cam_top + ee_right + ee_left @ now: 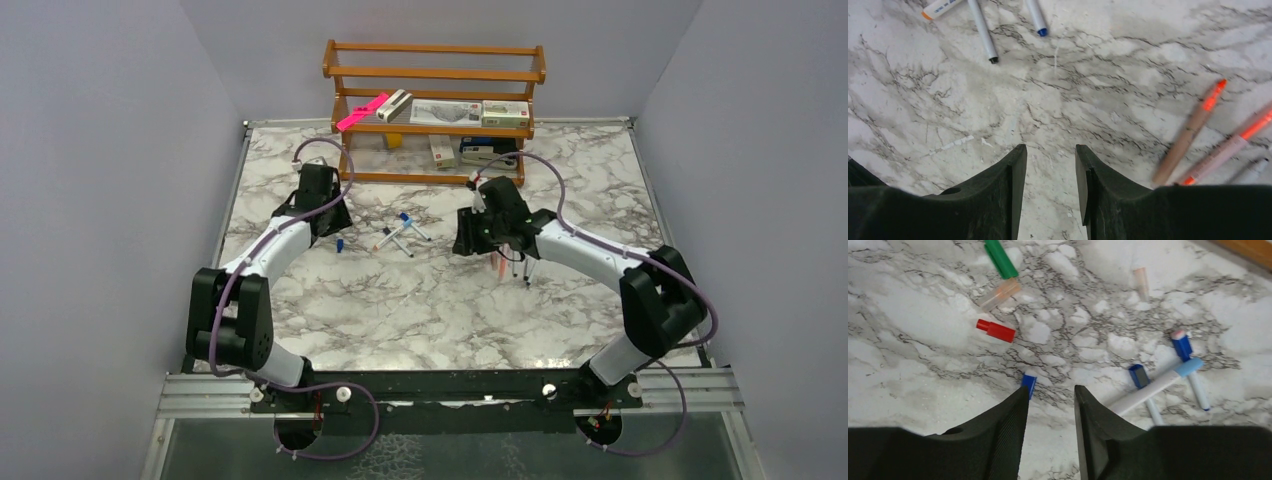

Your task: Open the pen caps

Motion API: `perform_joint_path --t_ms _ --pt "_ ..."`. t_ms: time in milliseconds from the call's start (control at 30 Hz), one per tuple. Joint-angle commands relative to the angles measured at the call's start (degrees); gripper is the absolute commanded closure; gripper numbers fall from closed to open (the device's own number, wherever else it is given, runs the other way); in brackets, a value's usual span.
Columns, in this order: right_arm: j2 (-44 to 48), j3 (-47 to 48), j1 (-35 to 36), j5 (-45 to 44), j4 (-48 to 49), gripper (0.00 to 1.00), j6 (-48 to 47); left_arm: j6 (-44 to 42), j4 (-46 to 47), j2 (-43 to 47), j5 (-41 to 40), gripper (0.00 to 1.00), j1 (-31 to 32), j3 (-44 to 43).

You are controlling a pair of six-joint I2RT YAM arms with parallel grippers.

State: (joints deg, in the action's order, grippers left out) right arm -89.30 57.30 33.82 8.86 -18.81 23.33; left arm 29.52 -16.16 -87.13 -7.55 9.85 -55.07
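Observation:
In the left wrist view several loose pen caps lie on the marble: a green cap [1000, 259], a clear orange cap [998, 294], a red cap [995, 330] and a small blue cap [1029, 384]. The blue cap [340, 243] lies just past the left finger's tip. My left gripper [1050, 392] is open and empty. To its right lie a white pen with a light blue end [1153, 389] and two thin pens with dark blue ends [1181, 346]. My right gripper [1050, 150] is open over bare marble, with two orange-tipped pens [1190, 132] to its right.
A wooden rack [435, 105] stands at the back with boxes and a pink bar [362, 112] on it. Grey walls close in the table on three sides. The three pens [983, 30] beside the left gripper lie ahead and to the left of the right gripper.

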Motion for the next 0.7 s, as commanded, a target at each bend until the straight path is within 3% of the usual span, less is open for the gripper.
perform_joint_path --t_ms 0,133,200,233,300,667 --pt "-4.99 5.79 2.71 -0.57 1.22 0.59 -3.22 0.73 -1.13 5.09 8.44 0.55 -0.18 -1.9" --pt "-8.71 10.0 5.01 -0.8 2.26 0.59 -5.1 1.22 -1.85 8.81 12.11 0.38 -0.09 -0.71" --pt "-10.8 12.2 6.54 -1.09 2.61 0.6 -5.79 1.44 -2.16 10.35 13.05 0.26 -0.09 0.03" --pt "-11.8 13.76 7.27 -1.2 2.83 0.62 -6.19 1.61 -2.4 11.09 13.38 0.13 -0.09 0.24" --pt "-13.98 15.71 8.68 -1.94 3.27 0.62 -7.02 2.07 -2.71 12.26 14.37 0.04 -0.11 0.63" --pt "-26.13 29.41 11.41 -6.84 0.94 0.6 -5.16 2.44 -3.35 16.38 17.04 0.01 -0.09 2.34"
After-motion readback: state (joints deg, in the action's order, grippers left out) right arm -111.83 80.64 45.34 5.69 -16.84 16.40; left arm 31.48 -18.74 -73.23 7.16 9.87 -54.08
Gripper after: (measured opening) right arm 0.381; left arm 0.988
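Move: The closed black-capped pen lies about 15 cm to my right hand's left and 6 cm ahead, some 7 cm below. The white marker with the light-blue cap crosses it, about 16 cm left and 8 cm ahead of that hand. The blue-capped pen is 11 cm left and 9 cm ahead. From my left hand the black-capped pen is about 10 cm right and level, the loose blue cap 2 cm left and level; both are about 7 cm down. I sweep my empty right hand about 12 cm left and slightly forward, away from the opened pens and towards the black-capped pen, turning some 15 degrees counter-clockwise with the fingers kept part open, still clear of the table. Meanwhile my left hand climbs about 8 cm off the loose caps, drifting right and a little back, and spreads its fingers from part open to fully wide. ##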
